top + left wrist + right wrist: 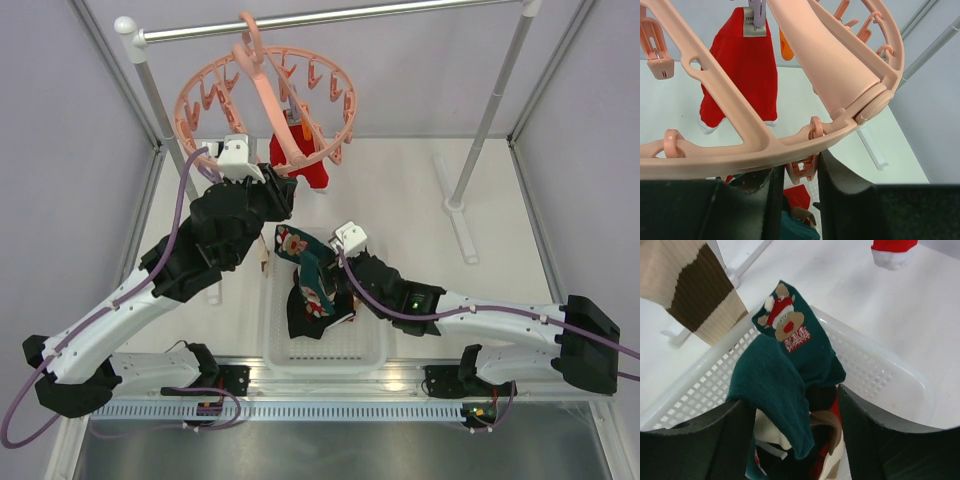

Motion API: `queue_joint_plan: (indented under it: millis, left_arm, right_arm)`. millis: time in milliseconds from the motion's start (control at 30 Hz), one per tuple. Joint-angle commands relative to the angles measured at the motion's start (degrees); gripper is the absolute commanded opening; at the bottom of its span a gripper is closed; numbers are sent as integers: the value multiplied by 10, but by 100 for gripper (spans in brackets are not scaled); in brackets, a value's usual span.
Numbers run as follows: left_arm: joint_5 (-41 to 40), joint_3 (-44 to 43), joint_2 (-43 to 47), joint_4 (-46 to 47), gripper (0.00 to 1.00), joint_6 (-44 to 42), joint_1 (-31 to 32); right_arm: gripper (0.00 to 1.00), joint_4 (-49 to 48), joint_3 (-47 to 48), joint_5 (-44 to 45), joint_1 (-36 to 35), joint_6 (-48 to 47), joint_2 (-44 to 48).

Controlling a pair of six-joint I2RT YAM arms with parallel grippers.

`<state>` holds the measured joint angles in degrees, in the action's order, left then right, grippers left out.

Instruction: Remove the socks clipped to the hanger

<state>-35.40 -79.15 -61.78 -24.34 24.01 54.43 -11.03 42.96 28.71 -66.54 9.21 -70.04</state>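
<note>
The salmon-pink hanger [262,85] hangs from the metal rail, and its ring fills the left wrist view [830,65]. A red sock [312,178] [745,75] dangles from a clip on it. My left gripper [283,190] [801,172] sits under the ring's near rim, shut on a small pink clip [802,169]. My right gripper [322,278] [797,405] hovers open over the basket. A dark teal sock with a reindeer pattern [775,385] [297,245] is in the basket below its fingers. More socks [825,440] are piled below it.
A white perforated basket [330,350] [890,375] stands between the arm bases. A beige-brown ribbed sock [695,290] shows just outside the basket's far left. The rail [330,18] rests on posts; the right post [490,110] has a foot [460,225] on the table.
</note>
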Motion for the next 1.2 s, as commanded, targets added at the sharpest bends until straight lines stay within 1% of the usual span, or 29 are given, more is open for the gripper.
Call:
queue_joint_plan:
  millis: [0, 167, 267, 400, 467, 567, 600, 633, 667, 833, 867, 933, 967, 1033, 1167]
  left_arm:
    - [13, -27, -1, 16, 2, -32, 0]
    - [14, -28, 0, 15, 2, -34, 0]
    - [14, -28, 1, 14, 2, -35, 0]
    - [15, -28, 0, 15, 2, -38, 0]
    - [16, -29, 0, 14, 2, -38, 0]
    - [17, -33, -4, 15, 2, -37, 0]
    - [20, -35, -7, 15, 2, -36, 0]
    - [21, -37, -9, 14, 2, -36, 0]
    - [24, -39, -11, 14, 2, -35, 0]
    - [31, -44, -19, 14, 2, -33, 0]
    - [32, -44, -18, 14, 2, -34, 0]
    - [35, -46, -19, 11, 2, -34, 0]
    - [38, -46, -19, 10, 2, -33, 0]
    - [40, -48, -19, 3, 2, -33, 0]
    - [48, -50, -17, -4, 2, -32, 0]
  right_arm:
    - [70, 37, -17, 4, -3, 19, 12]
    - [70, 60, -37, -8, -3, 41, 7]
    - [70, 76, -36, -26, -3, 47, 39]
    - [70, 107, -9, -50, -3, 38, 82]
    - [71, 102, -3, -58, -3, 34, 105]
    - [71, 40, -6, -80, -3, 25, 112]
    - [71, -2, -6, -89, -3, 23, 105]
    - [71, -23, -3, -97, -6, 19, 98]
    - [71, -66, -1, -105, -10, 9, 75]
    - [72, -160, 52, -119, -38, -35, -9]
    - [72, -185, 60, -121, -42, -44, -37]
    - [73, -211, 77, -121, -51, -63, -65]
    - [73, -231, 88, -123, -52, -66, -93]
    - [73, -246, 99, -122, -53, -68, -119]
    - [74, -282, 136, -92, -54, -68, -198]
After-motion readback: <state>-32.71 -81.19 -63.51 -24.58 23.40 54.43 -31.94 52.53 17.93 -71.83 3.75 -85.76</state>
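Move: The tan striped sock hangs from the rim about 15 cm to the right hand's left, 5 cm ahead and 8 cm higher. The green sock lies 2 cm left of that hand, level fore and aft and 5 cm lower, over the basket some 15 cm straight below. The red sock hangs 18 cm ahead, 3 cm left and 13 cm up. From the left hand, the tan sock is 5 cm left, 2 cm back and 13 cm down. Right hand dips 5 cm, fingers open, leaving the green sock, then rises and swings some 14 cm left towards the tan sock. ##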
